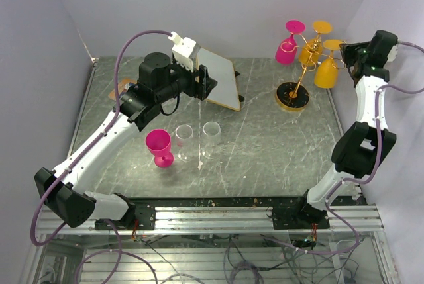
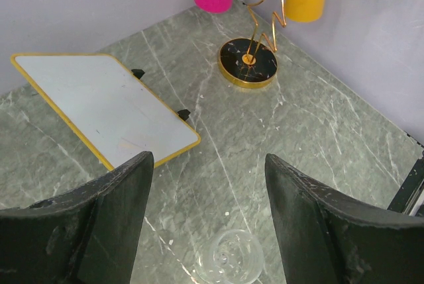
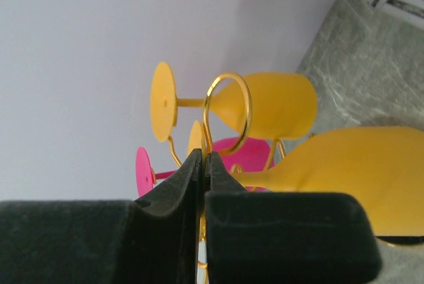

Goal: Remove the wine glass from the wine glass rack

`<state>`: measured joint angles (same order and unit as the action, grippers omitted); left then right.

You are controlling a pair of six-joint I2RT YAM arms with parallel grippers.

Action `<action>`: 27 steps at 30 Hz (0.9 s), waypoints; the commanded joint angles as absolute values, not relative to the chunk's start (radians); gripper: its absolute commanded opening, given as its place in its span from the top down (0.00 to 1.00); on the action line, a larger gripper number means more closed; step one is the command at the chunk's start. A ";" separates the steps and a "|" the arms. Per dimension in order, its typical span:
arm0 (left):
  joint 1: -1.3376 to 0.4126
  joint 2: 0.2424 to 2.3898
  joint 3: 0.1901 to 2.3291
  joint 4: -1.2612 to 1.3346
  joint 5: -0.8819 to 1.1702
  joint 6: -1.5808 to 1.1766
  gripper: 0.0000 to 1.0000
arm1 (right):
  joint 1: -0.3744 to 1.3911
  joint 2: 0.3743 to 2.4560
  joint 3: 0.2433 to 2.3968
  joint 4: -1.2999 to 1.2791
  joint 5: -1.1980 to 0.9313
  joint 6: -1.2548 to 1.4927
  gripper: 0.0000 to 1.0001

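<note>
The wine glass rack (image 1: 292, 96), thin gold wire on a round dark base (image 2: 248, 63), stands at the back right. Hanging upside down from its ring arms are a pink glass (image 1: 287, 51) and two yellow ones. My right gripper (image 1: 346, 55) is at the rack's top on the right side. In the right wrist view it (image 3: 204, 155) is shut on the thin foot of the nearest yellow wine glass (image 3: 358, 178), right beside a gold ring arm (image 3: 248, 108). My left gripper (image 2: 209, 158) hangs open and empty over mid-table, above a clear glass (image 2: 228, 257).
A pink glass (image 1: 159, 146) and two clear glasses (image 1: 184, 137) (image 1: 211, 133) stand upright on the marble table in front of the left arm. A white board with a yellow rim (image 1: 218, 77) lies at the back centre. Walls close in behind and on both sides.
</note>
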<state>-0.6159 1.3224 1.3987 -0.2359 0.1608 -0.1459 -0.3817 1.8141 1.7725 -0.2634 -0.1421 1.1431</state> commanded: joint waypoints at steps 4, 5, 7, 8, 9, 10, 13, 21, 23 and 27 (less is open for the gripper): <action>-0.609 1.329 1.396 -0.200 0.165 -0.141 0.22 | -0.418 1.702 1.691 -0.238 -0.095 1.189 1.00; -0.610 1.330 1.396 -0.199 0.166 -0.141 0.22 | -0.420 1.693 1.686 -0.241 -0.082 1.183 1.00; -0.610 1.331 1.396 -0.200 0.166 -0.142 0.22 | -0.424 1.677 1.681 -0.250 -0.057 1.172 1.00; -0.610 1.331 1.396 -0.200 0.167 -0.142 0.22 | -0.427 1.669 1.677 -0.250 -0.044 1.168 1.00; -0.610 1.331 1.396 -0.199 0.167 -0.142 0.22 | -0.430 1.659 1.670 -0.245 -0.033 1.159 1.00; -0.610 1.333 1.396 -0.198 0.167 -0.141 0.22 | -0.433 1.652 1.666 -0.247 -0.023 1.151 1.00; -0.610 1.336 1.397 -0.201 0.167 -0.142 0.22 | -0.445 1.632 1.676 -0.289 0.011 1.125 1.00; -0.610 1.339 1.402 -0.205 0.172 -0.144 0.21 | -0.453 1.473 1.604 -0.364 0.107 0.960 1.00; -0.610 1.337 1.402 -0.203 0.176 -0.148 0.21 | -0.452 1.402 1.540 -0.353 0.105 0.910 1.00; -0.610 1.327 1.398 -0.197 0.181 -0.155 0.21 | -0.451 1.230 1.373 -0.342 0.063 0.884 1.00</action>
<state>-0.6159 1.3354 1.3987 -0.2363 0.1623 -0.1467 -0.4450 1.3731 1.4914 -0.3553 0.0761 0.9588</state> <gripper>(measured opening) 0.784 0.013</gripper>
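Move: The yellow wine glass is already pinched by its stem in the right hand, hanging foot-up with its middle about 5 cm below the grip, close against the rack's right-hand rings. The rack's post stands about 3 cm ahead and 7 cm left of that hand. The other yellow glass hangs some 9 cm ahead and 2 cm left, the pink glass about 9 cm ahead and 10 cm left. From the left hand, the held glass is roughly 20 cm ahead, 43 cm right and 9 cm lower. The yellow glass, still pinched by its stem and hanging foot-up, is drawn back away from the rack in the shut right gripper: about 13 cm back and 5 cm up, after a slight dip, gathering speed. The hand swings a little right on the way, turns some 15 degrees clockwise and rolls its left side down about as much. ##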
